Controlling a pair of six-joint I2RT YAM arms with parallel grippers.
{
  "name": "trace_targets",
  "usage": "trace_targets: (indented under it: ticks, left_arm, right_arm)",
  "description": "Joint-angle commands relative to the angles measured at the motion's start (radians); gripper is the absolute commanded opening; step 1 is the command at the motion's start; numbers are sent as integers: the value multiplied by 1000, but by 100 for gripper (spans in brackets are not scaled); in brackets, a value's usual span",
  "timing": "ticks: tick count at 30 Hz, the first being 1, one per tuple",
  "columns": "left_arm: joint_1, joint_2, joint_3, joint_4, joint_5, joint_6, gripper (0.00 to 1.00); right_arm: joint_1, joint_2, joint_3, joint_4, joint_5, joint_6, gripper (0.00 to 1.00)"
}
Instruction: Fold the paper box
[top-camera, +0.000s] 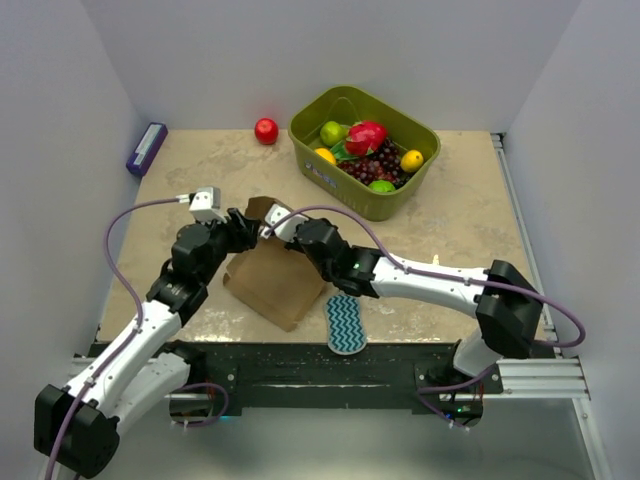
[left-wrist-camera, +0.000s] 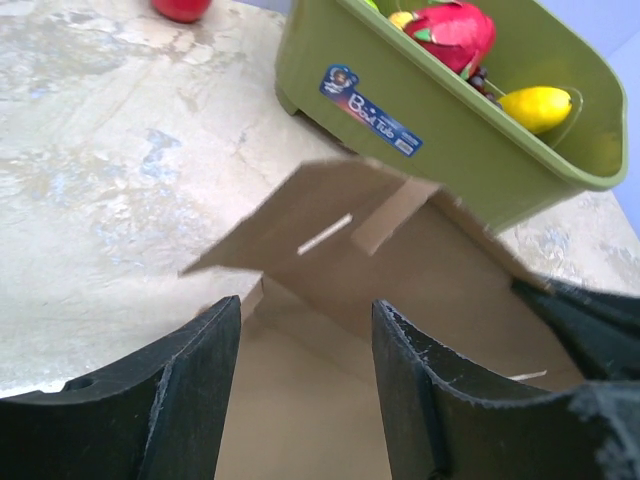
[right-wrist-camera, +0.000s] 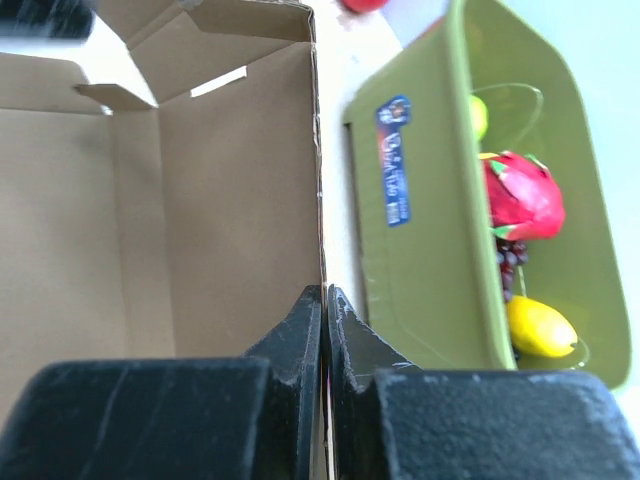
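Note:
The paper box (top-camera: 272, 285), plain brown cardboard, stands half-formed at the table's front middle, with its flaps up. My right gripper (top-camera: 277, 228) is shut on the thin edge of one upright wall (right-wrist-camera: 318, 200), and the pinch (right-wrist-camera: 324, 300) shows that wall between the closed fingers. My left gripper (top-camera: 243, 225) hovers over the box's far left corner. Its jaws (left-wrist-camera: 305, 335) are open, with only the box's inner panel (left-wrist-camera: 300, 400) showing in the gap. A slotted flap (left-wrist-camera: 320, 215) tilts up just beyond the left fingers (left-wrist-camera: 205, 390).
A green basket (top-camera: 400, 205) of toy fruit sits close behind the box at back right, and its wall (right-wrist-camera: 400, 250) is next to the pinched edge. A red ball (top-camera: 266, 130) and a purple block (top-camera: 146, 148) lie at the back. A teal zigzag sponge (top-camera: 345, 325) rests at the front edge.

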Motion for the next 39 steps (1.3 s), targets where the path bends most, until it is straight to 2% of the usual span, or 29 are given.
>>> trace_targets:
  ticks: [1, 10, 14, 18, 24, 35, 39]
  left_arm:
    - [26, -30, 42, -6, -31, -30, 59]
    - [47, 41, 76, 75, 26, -32, 67]
    - [55, 140, 88, 144, 84, -35, 71]
    - [58, 218, 100, 225, 139, -30, 78]
    - [66, 317, 122, 348, 182, -38, 84]
    - [70, 481, 136, 488, 270, -3, 86]
    - [70, 524, 133, 514, 314, 0, 82]
  right_arm:
    - [3, 53, 4, 14, 23, -38, 0]
    - [3, 73, -51, 76, 101, -126, 0]
    - [5, 77, -58, 93, 138, -170, 0]
    - [6, 73, -61, 99, 143, -183, 0]
    - [8, 85, -64, 108, 157, -201, 0]
    - [8, 103, -71, 119, 154, -198, 0]
    - [8, 111, -76, 129, 158, -199, 0]
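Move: The left hand's next hold, the box's far flap corner, is about 9 cm ahead, 4 cm right and 2 cm below. From that hand the green tub stands roughly 28 cm ahead and 25 cm right, and the red fruit some 34 cm ahead and 1 cm right, both well below. The right hand already pinches the wall edge; the same corner is about 6 cm ahead, 4 cm left and 1 cm below. Left hand opens wider, reaching forward-right about 9 cm to the flap corner; right keeps its pinch, sinking 4 cm. ##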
